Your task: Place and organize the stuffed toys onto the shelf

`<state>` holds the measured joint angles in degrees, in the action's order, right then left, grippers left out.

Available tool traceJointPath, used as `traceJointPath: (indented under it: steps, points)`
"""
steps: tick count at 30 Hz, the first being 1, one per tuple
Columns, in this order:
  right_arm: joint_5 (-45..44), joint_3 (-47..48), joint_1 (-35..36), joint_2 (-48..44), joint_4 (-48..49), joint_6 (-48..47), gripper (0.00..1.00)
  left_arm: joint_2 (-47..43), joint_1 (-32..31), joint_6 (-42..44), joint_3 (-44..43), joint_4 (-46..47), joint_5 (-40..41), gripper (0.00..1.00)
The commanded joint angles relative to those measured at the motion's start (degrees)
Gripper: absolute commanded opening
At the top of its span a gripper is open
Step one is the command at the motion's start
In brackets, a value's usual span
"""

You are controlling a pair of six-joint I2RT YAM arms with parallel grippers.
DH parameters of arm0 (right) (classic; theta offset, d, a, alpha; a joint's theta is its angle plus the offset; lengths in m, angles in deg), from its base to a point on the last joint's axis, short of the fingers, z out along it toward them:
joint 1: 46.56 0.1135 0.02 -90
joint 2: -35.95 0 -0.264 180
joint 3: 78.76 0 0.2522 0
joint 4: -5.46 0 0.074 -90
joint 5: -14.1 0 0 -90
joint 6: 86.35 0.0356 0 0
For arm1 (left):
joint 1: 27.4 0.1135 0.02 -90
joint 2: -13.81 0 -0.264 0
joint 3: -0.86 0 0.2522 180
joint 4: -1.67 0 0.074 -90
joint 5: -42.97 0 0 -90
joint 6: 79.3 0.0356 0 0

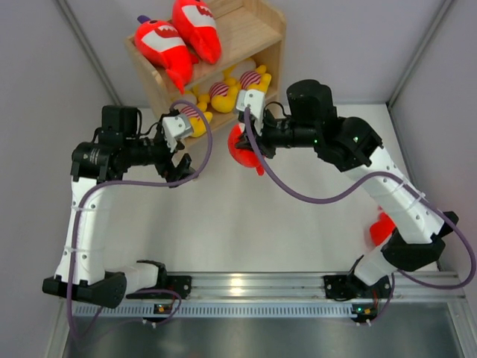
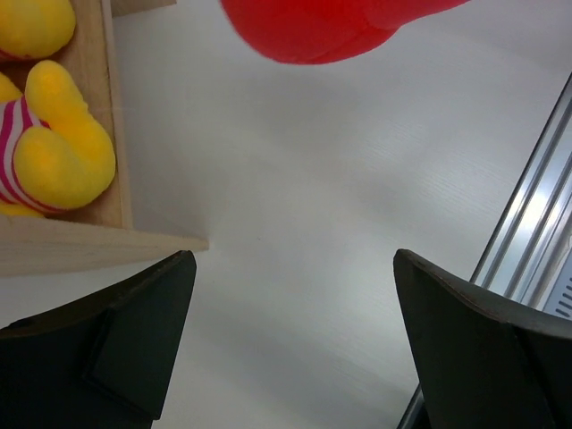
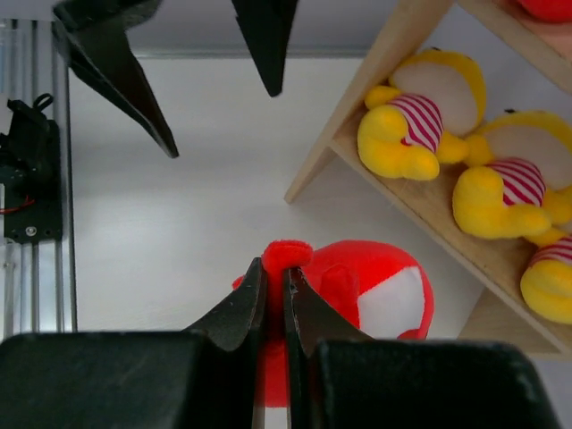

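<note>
The wooden shelf (image 1: 250, 30) stands at the back. Two red shark plushes (image 1: 160, 45) (image 1: 197, 26) lie on its top tier. Yellow striped plushes (image 1: 223, 91) (image 1: 253, 78) (image 1: 195, 115) sit on the lower tier. My right gripper (image 3: 273, 273) is shut on a fin of a third red shark (image 3: 366, 286), in front of the shelf (image 3: 393, 80). In the top view this shark (image 1: 240, 153) hangs under the right gripper (image 1: 250, 142). My left gripper (image 2: 293, 259) is open with nothing between its fingers, just left of that shark (image 2: 313, 27) and near the shelf's corner (image 2: 89, 241).
Another red shark (image 1: 381, 227) lies on the table at the right, partly hidden behind the right arm. A metal rail (image 1: 253, 283) runs along the near edge. Grey walls close in both sides of the white table (image 1: 246, 224).
</note>
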<state>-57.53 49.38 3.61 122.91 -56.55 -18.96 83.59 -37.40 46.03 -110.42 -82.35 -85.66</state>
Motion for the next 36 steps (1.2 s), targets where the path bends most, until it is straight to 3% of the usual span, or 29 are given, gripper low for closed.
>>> traceJointPath:
  steps: [1,5,11,20,25,36]
  points:
    - [10.27,6.54,-0.34,2.59,-5.43,-6.48,0.00,0.88,-0.28,9.04,-2.50,1.26,-7.06,0.99]
    - [17.74,12.34,-0.25,5.15,-8.70,-10.08,0.00,1.93,-0.28,13.79,-4.00,1.18,-11.19,0.99]
    - [22.22,16.21,1.33,7.17,-11.16,-14.48,0.00,3.96,-0.20,20.82,-5.84,1.18,-15.77,0.98]
    - [21.62,16.39,4.67,7.52,-9.94,-15.97,0.00,7.47,-0.37,30.75,-4.79,1.26,-21.66,0.98]
    - [22.23,16.31,5.29,7.61,-9.23,-16.24,0.00,8.44,-1.60,32.43,-0.58,1.18,-23.42,0.99]
    - [22.59,16.39,5.64,8.23,-8.79,-17.29,0.00,12.49,-4.41,33.40,-2.33,1.26,-29.13,0.98]
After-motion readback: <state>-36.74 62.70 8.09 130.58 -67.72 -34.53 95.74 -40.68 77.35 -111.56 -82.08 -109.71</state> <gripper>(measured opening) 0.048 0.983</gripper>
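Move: The red shark hangs by its tail from my right fingers. Its middle is about 10 cm below that hand and some 3 cm ahead; from my open left hand it is about 14 cm to the right, 5 cm ahead and slightly lower. My left gripper lies roughly 13 cm left of my right hand, 2 cm back and 8 cm lower. The nearest yellow toy on the lower shelf is around 19 cm ahead of my left hand, nearly in line and 12 cm below. I bring my two hands together in mid-air. My right hand keeps its pinch on the shark's tail, draws back about 7 cm and some 4 cm left while turning counter-clockwise, then holds still. My left hand goes right about 7 cm and slightly forward, rising a little and then sinking, swings some 35 degrees clockwise, and holds its fingers wide open at the shark's head. ##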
